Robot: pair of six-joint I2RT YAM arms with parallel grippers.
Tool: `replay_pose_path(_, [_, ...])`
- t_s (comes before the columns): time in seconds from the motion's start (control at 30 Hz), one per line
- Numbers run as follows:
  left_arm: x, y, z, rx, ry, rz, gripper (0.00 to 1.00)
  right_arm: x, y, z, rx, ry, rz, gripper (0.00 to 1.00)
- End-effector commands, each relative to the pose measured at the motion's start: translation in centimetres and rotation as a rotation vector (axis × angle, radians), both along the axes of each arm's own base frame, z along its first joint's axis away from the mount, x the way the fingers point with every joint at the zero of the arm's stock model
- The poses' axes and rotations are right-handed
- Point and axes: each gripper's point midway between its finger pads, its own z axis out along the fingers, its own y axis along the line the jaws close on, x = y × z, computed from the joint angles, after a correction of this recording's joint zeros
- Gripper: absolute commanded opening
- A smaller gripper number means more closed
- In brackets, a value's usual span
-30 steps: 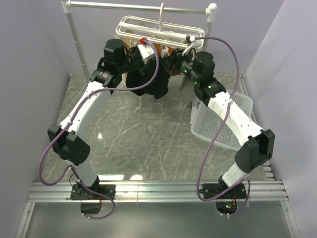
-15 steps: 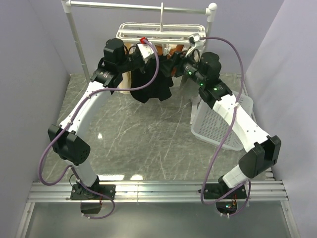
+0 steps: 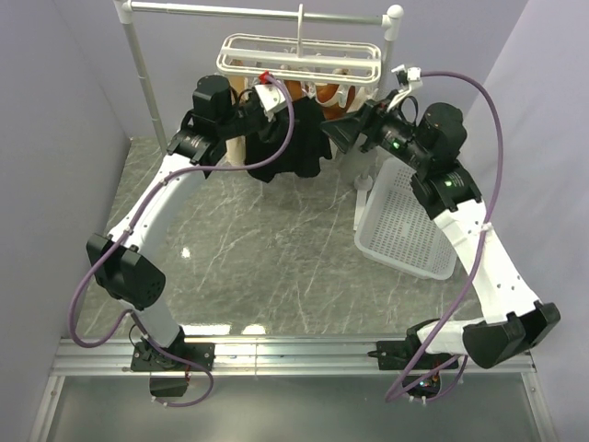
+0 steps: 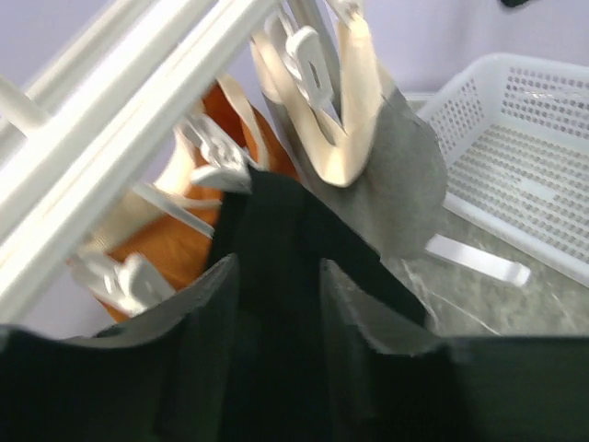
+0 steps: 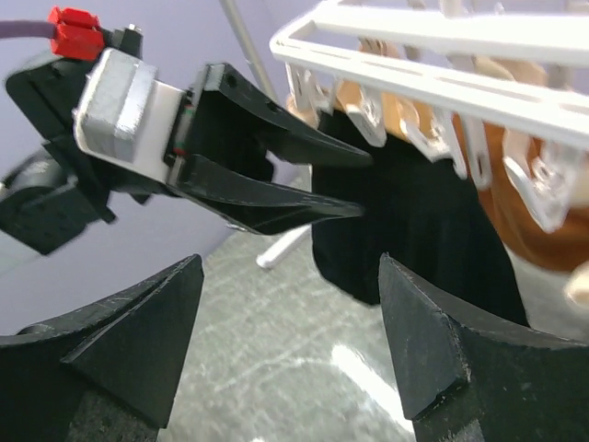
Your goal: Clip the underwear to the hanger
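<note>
The black underwear [image 3: 296, 138] hangs below the white hanger [image 3: 299, 55], its top edge pinched in a white clip [image 4: 221, 173]. My left gripper [image 3: 279, 122] sits at its left edge. In the left wrist view the left gripper [image 4: 281, 295] is open, its fingers [image 4: 207, 318] apart with the underwear [image 4: 276, 239] loose between them. The right wrist view shows that left gripper [image 5: 354, 184] with spread fingers at the edge of the underwear [image 5: 414, 221] under the hanger [image 5: 442, 55]. My right gripper [image 3: 333, 133] is off to the right. This right gripper [image 5: 290, 304] is wide open, holding nothing.
A white laundry basket [image 3: 409, 221] stands on the table at the right, under the right arm. The hanger's hook hangs on a metal rail [image 3: 258, 13]. Tan [image 3: 241, 147] and orange [image 3: 294, 89] garments hang on other clips beside the underwear.
The right gripper has let go, opened wider and pulled back to the right. The left gripper's jaws have parted. The underwear now hangs straighter from the hanger.
</note>
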Motion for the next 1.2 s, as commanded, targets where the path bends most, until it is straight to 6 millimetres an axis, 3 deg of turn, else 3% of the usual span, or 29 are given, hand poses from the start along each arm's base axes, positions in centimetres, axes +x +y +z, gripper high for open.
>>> replay_pose_path(0.0, [-2.7,1.0,2.5,-0.034,-0.003,-0.001,0.49,-1.5,-1.6,-0.8,-0.047,0.017,0.004,0.84])
replay_pose_path(0.13, [-5.2,1.6,2.0,-0.034,0.067,-0.014,0.60,-2.6,-3.5,-1.3,-0.099,0.003,-0.024,0.85])
replay_pose_path(0.2, [-6.3,1.9,0.4,-0.022,0.123,-0.014,0.70,-3.5,-4.6,-1.4,-0.122,-0.009,-0.049,0.85])
replay_pose_path(0.23, [-7.5,2.3,1.1,-0.036,0.126,-0.019,0.75,-3.6,-5.5,-1.4,-0.125,-0.011,-0.074,0.85])
replay_pose_path(0.27, [-8.1,2.5,0.2,-0.037,0.156,-0.016,0.90,-4.3,-6.2,-1.5,-0.127,-0.015,-0.091,0.86])
replay_pose_path(0.3, [-8.6,2.8,0.7,-0.058,0.158,-0.011,0.98,-4.7,-6.8,-1.4,-0.127,-0.018,-0.106,0.86])
replay_pose_path(0.33, [-9.7,3.3,1.6,-0.095,0.180,0.000,0.99,-4.7,-7.6,-1.5,-0.131,-0.017,-0.126,0.87])
replay_pose_path(0.47, [-11.5,4.7,2.2,-0.143,0.303,0.069,0.99,-6.4,-9.3,-1.7,-0.153,0.001,-0.161,0.87])
replay_pose_path(0.63, [-13.2,8.5,-0.2,-0.120,0.411,0.219,0.99,-7.7,-11.4,-3.9,-0.235,0.036,-0.226,0.88])
replay_pose_path(0.73, [-14.5,10.6,-2.6,-0.088,0.481,0.281,0.99,-8.5,-12.4,-6.7,-0.291,0.103,-0.248,0.88])
replay_pose_path(0.77, [-14.7,11.3,-4.8,-0.051,0.538,0.319,0.99,-8.8,-12.6,-7.9,-0.309,0.138,-0.249,0.88])
replay_pose_path(0.93, [-14.2,16.1,-11.3,0.037,0.709,0.512,0.99,-9.3,-13.7,-14.4,-0.411,0.265,-0.257,0.88])
replay_pose_path(1.03, [-14.5,17.5,-13.6,0.009,0.789,0.597,0.99,-9.5,-14.4,-17.5,-0.470,0.312,-0.266,0.88])
replay_pose_path(1.17, [-14.8,18.8,-14.4,-0.060,0.811,0.669,0.99,-9.9,-15.1,-20.6,-0.522,0.389,-0.267,0.88])
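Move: The black underwear hangs just beyond the left fingertips, its middle about 3 cm ahead, 5 cm right and 8 cm lower; the hanger frame is some 4 cm ahead, 6 cm right and 9 cm above. From the same hand, the beige garment is roughly 10 cm left, 3 cm ahead and 8 cm below. From the right hand, the underwear lies about 10 cm ahead, 12 cm left and 13 cm below. The left opens fully, clear of the underwear; both hands withdraw some 25 cm back, apart and down, fingertips dipping. ##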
